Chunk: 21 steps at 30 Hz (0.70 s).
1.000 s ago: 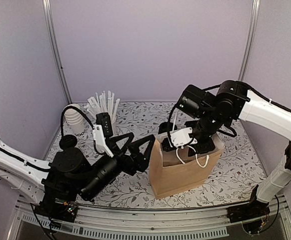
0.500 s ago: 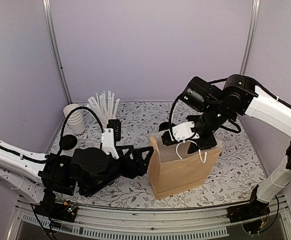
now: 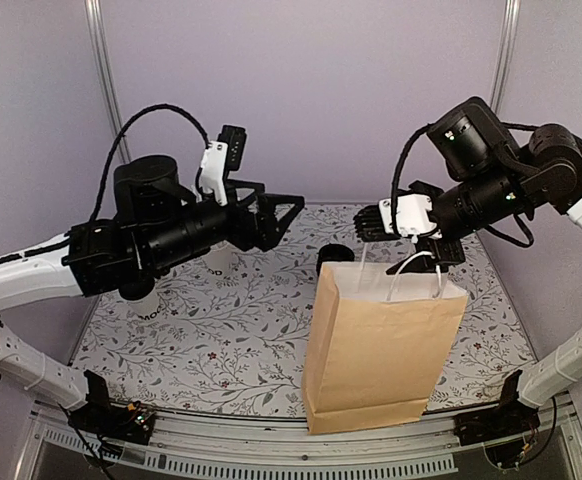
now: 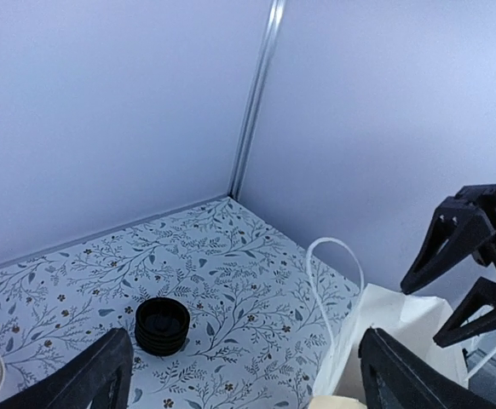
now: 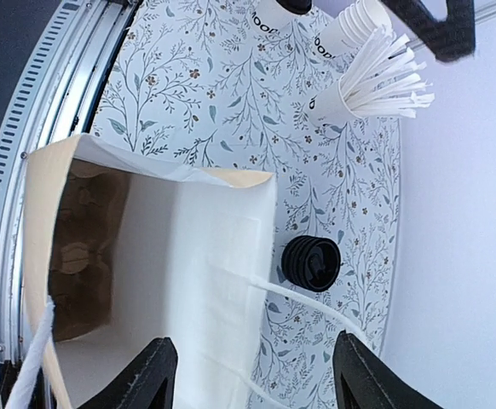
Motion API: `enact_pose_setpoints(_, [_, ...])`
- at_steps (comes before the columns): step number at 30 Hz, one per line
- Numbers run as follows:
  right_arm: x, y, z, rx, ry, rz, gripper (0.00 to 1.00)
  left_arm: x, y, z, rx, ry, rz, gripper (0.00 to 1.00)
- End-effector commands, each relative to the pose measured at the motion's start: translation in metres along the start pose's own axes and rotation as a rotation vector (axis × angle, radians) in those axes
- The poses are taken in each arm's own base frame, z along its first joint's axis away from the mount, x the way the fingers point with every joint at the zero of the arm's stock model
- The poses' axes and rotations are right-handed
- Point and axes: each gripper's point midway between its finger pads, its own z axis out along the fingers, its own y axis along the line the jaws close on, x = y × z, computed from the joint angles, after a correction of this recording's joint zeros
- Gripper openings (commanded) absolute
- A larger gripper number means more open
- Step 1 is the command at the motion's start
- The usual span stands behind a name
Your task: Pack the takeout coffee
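Observation:
The takeout coffee [image 5: 268, 14] stands at the table's back left: a white cup with dark print and a black lid. From above only its lower part [image 3: 147, 306] shows under my left arm. A brown paper bag [image 3: 383, 345] stands upright near the front edge, mouth open, with brown cardboard in its bottom [image 5: 77, 264]. My right gripper [image 3: 399, 240] [image 5: 256, 375] hangs open just above the bag's back rim. A white handle cord [image 5: 316, 307] runs between its fingers, ungripped. My left gripper [image 3: 279, 218] [image 4: 250, 375] is open and empty, high over the table left of the bag.
A stack of black lids [image 3: 336, 253] [image 4: 162, 325] [image 5: 310, 263] sits behind the bag. A stack of lidless white cups [image 5: 354, 27] and a cup of white stirrers [image 5: 376, 81] stand at the back left. The metal front rail [image 3: 301, 440] runs close below the bag.
My left arm has lifted a little and moved toward the back, still high over the table. My right gripper has risen out of the bag and widened. The bag now stands upright, nearer the front.

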Motion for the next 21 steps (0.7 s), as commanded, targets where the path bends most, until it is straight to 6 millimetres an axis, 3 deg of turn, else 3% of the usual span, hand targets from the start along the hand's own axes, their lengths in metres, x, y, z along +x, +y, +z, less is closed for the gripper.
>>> enact_pose_setpoints(1, [-0.009,-0.006,-0.015,0.072,-0.07,-0.021,0.66,0.032,-0.034,0.025,0.192,0.195,0.197,0.95])
enact_pose_setpoints(5, [-0.006,-0.003,-0.005,0.045,-0.05,-0.006,0.66,0.042,-0.048,0.044,0.27,0.23,0.197,0.96])
enact_pose_setpoints(10, [-0.007,0.0,0.001,0.02,-0.048,0.0,0.66,0.056,-0.071,0.046,0.403,0.28,0.127,0.96])
enact_pose_setpoints(12, [-0.007,0.0,0.001,0.022,-0.049,-0.002,0.66,0.063,-0.071,0.05,0.393,0.322,0.083,0.96])
enact_pose_setpoints(17, [-0.007,0.001,0.001,0.014,-0.048,-0.002,0.66,0.081,-0.039,0.057,0.182,0.436,-0.037,0.96])
enact_pose_setpoints(21, [-0.006,0.002,0.003,0.01,-0.043,-0.002,0.66,0.081,-0.054,0.04,0.265,0.449,-0.15,0.96])
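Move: The paper bag with the tray in it has its middle about 18 cm to the left hand's right, 12 cm back and 20 cm below. The stack of black lids stands on the table some 18 cm ahead of the left hand, 11 cm to its right and 33 cm down. From the right hand the bag's middle is roughly 17 cm below, 7 cm back and 4 cm to the left. Fingers wide open, the left hand swings about 9 cm right towards the right hand, sinking 7 cm and turning clockwise. ##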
